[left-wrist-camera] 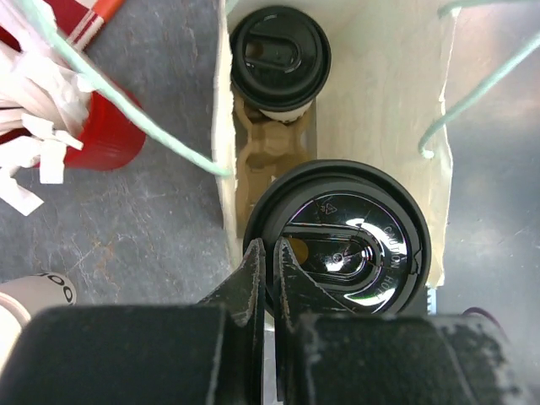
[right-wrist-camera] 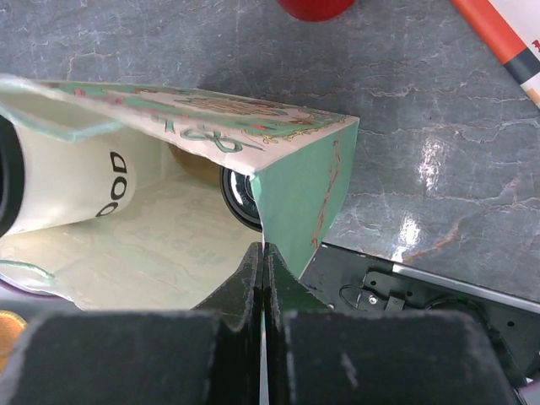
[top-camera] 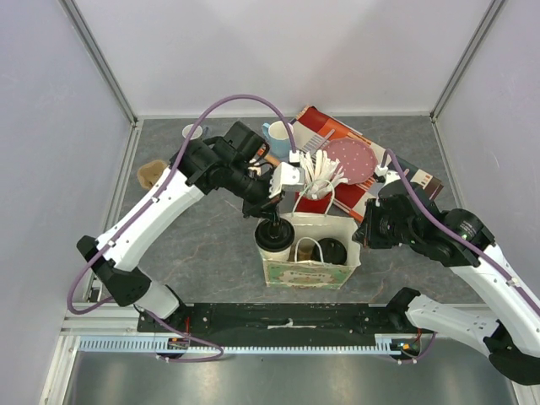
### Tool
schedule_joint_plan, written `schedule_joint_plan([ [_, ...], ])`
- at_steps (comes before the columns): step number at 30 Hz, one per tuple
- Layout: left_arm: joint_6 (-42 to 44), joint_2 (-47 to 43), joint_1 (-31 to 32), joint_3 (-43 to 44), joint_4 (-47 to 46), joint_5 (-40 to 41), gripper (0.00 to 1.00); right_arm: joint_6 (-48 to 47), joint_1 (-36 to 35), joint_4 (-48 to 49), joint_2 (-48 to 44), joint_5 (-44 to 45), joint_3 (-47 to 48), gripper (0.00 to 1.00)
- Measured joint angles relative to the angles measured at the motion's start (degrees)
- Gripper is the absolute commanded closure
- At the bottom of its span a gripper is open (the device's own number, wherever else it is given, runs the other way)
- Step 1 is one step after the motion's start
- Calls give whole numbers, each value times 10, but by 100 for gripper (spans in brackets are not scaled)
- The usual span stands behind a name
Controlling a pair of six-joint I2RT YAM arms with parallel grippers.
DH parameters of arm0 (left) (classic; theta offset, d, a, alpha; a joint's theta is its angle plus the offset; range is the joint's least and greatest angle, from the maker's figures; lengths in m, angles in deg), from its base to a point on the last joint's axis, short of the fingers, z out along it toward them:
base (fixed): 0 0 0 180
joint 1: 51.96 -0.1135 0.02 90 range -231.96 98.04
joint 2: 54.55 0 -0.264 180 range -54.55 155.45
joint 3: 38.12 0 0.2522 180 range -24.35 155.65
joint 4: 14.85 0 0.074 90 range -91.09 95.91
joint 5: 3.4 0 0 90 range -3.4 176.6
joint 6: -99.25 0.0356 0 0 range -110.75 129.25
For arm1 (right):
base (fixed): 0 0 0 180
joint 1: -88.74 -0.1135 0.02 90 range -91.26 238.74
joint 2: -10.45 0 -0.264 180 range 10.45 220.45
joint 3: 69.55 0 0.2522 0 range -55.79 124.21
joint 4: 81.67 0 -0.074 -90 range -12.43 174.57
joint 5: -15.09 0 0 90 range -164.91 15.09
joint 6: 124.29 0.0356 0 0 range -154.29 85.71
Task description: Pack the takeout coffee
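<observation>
My left gripper (left-wrist-camera: 272, 253) is shut on the rim of the black lid (left-wrist-camera: 346, 240) of a takeout coffee cup (top-camera: 275, 239). The cup hangs upright at the left end of the open paper gift bag (top-camera: 310, 272). Its cream side with dark lettering (right-wrist-camera: 76, 181) shows inside the bag's mouth. A second lidded cup (left-wrist-camera: 280, 57) stands in a brown cardboard carrier (left-wrist-camera: 268, 143) at the bag's right end (top-camera: 332, 251). My right gripper (right-wrist-camera: 264, 253) is shut on the top edge of the bag's green right wall (right-wrist-camera: 304, 186).
A red container (top-camera: 314, 202) of white plastic cutlery stands just behind the bag. Behind it are a light blue mug (top-camera: 277, 135), a white mug (top-camera: 195, 132) and a red striped placemat. A brown item (top-camera: 152, 173) lies far left. Another paper cup (left-wrist-camera: 34, 291) stands left of the bag.
</observation>
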Motion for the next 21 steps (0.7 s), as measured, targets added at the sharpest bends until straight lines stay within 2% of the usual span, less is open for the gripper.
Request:
schedule_joint_plan([
  [6,18,-54,28,-100,-81,24,98,0,0,3,-2,5,-1,100],
  [12,60,-92,58,-161,-132,16,98,0,0,8,-14,9,-10,100],
  [21,125,-67,70,-189,-171,4,98,7,0,11,-38,15,-24,100],
])
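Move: The cup I grip by its lid rim hangs at the bag's left end. The carrier's empty left well, where I'm taking it, lies about 8 cm back, 7 cm right and 25 cm below my left hand. The lidded cup already seated is roughly 9 cm farther right, and the red bin stands 5 cm ahead and 11 cm right of that hand. From my right hand on the bag rim, the well is some 15 cm left and 4 cm back, the seated cup 6 cm left and 4 cm back. Keeping my left fingers pinched on the lid's rim, I lower the cup some 4 cm into the bag's left end. I ease it back about 3 cm first, then right about as far towards the seated cup, rolling the wrist some 20 degrees clockwise as I go. My right hand keeps holding the bag's rim, all but still. ##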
